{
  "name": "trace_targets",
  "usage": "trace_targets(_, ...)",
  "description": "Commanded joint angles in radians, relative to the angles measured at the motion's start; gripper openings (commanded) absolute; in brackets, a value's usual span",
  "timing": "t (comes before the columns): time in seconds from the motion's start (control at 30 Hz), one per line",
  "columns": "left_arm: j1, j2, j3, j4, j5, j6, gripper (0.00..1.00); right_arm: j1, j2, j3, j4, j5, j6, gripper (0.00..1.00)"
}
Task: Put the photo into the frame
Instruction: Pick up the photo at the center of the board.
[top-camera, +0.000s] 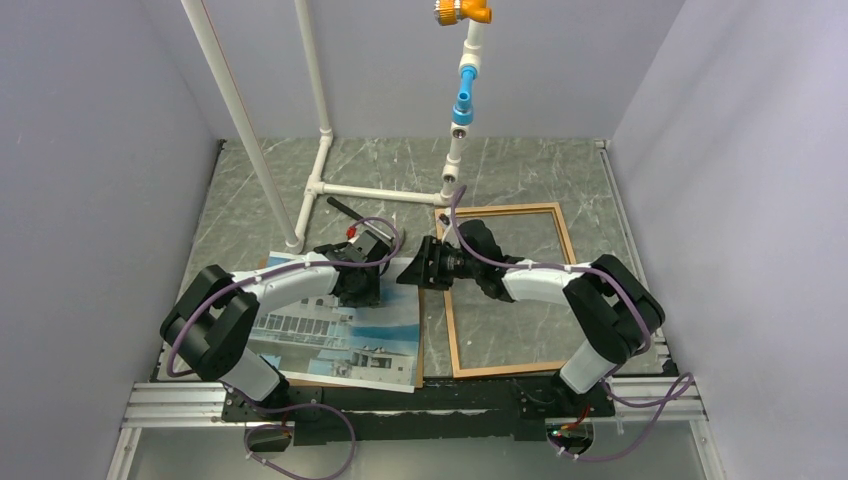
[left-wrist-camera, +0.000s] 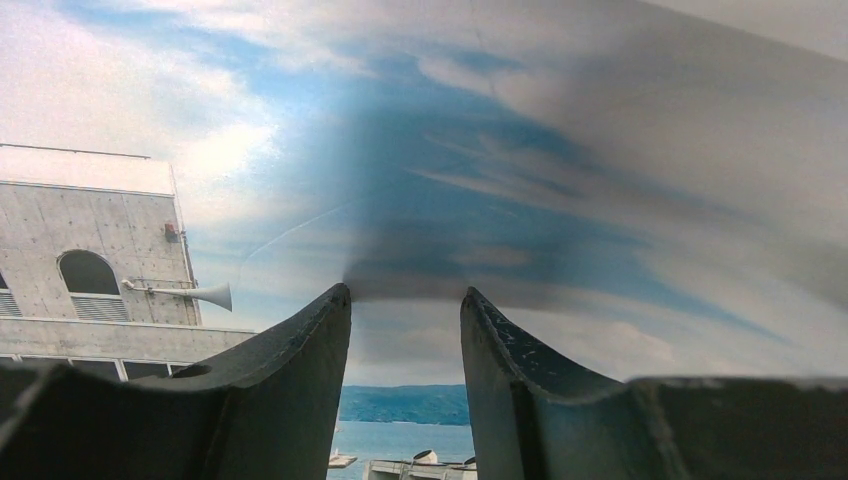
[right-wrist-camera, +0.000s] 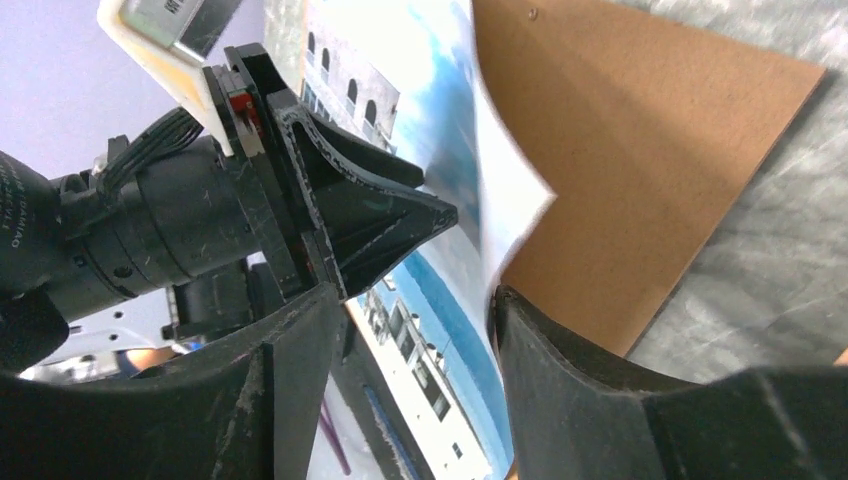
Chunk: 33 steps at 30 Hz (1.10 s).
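Observation:
The photo (top-camera: 340, 335), a building against sky and sea, lies face up at the left on a brown backing board (top-camera: 421, 350). My left gripper (top-camera: 358, 288) stands open with both fingertips down on the photo's sky (left-wrist-camera: 500, 150); its gap (left-wrist-camera: 405, 290) holds nothing. My right gripper (top-camera: 412, 270) is open at the photo's far right corner, which curls up off the board (right-wrist-camera: 620, 170). The lifted edge of the photo (right-wrist-camera: 440, 300) runs between its fingers, close to the right one (right-wrist-camera: 418, 292). The empty orange-brown frame (top-camera: 500, 209) lies flat to the right.
A white pipe stand (top-camera: 320, 160) with a blue and orange fitting (top-camera: 462, 100) rises at the back. A black-handled hammer lies beside it. Grey walls close in both sides. An aluminium rail (top-camera: 400, 400) runs along the near edge.

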Motion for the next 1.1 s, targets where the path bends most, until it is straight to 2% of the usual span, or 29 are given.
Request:
trace_targets(0.0, -0.006, -0.042, 0.003, 0.003, -0.006, 0.007, 0.50, -0.001, -0.016, -0.061, 0.211, -0.055, 0.143, 0.62)
trace_targets(0.17, -0.005, -0.042, 0.003, 0.006, 0.000, 0.006, 0.50, 0.000, 0.037, -0.077, 0.197, -0.013, 0.108, 0.62)
trace_targets(0.3, -0.005, -0.049, -0.002, 0.017, 0.004, 0.006, 0.50, -0.001, 0.108, -0.068, 0.263, -0.027, 0.126, 0.56)
trace_targets(0.4, -0.005, -0.052, -0.006, 0.017, 0.004, 0.006, 0.50, 0.000, 0.133, -0.056, 0.277, -0.021, 0.134, 0.41)
trace_targets(0.53, -0.006, -0.078, -0.006, 0.020, 0.006, 0.012, 0.51, 0.000, 0.090, -0.026, 0.177, 0.009, 0.087, 0.07)
trace_targets(0.57, -0.006, -0.096, -0.010, 0.027, 0.010, 0.014, 0.52, -0.001, 0.063, -0.021, 0.133, 0.023, 0.070, 0.01)
trace_targets(0.7, -0.005, -0.237, -0.037, 0.108, 0.060, 0.030, 0.64, -0.001, -0.113, 0.020, -0.133, 0.133, -0.031, 0.00)
trace_targets(0.9, -0.006, -0.493, -0.086, 0.237, 0.149, 0.050, 0.95, -0.001, -0.547, 0.189, -0.743, 0.484, -0.238, 0.00)
trace_targets(0.97, -0.006, -0.558, -0.097, 0.264, 0.158, 0.049, 0.99, -0.001, -0.681, 0.283, -0.916, 0.620, -0.296, 0.00)
trace_targets(1.07, -0.007, -0.614, -0.098, 0.285, 0.168, 0.047, 0.99, -0.004, -0.832, 0.450, -1.125, 0.806, -0.356, 0.00)
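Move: The photo's middle lies about 9 cm back, 17 cm left and 8 cm below my right hand, but its curled-up right edge already stands at those fingers, a couple of centimetres down. The wooden frame's middle is some 19 cm right and 3 cm back of my right hand; the hammer is roughly 11 cm ahead and 10 cm left of it, both 8 cm down. My left hand is down on the photo, whose middle is 5 cm back and 5 cm to its left. While my left fingertips stay down on the photo, I sink my right hand about 4 cm along the raised edge and shut its fingers on it. Then I lift my right hand fast, some 20 cm, swinging right towards the frame as the fingers tip upward and the wrist turns clockwise. My left hand rises about 15 cm and drifts a little right, tilting and opening wide. ##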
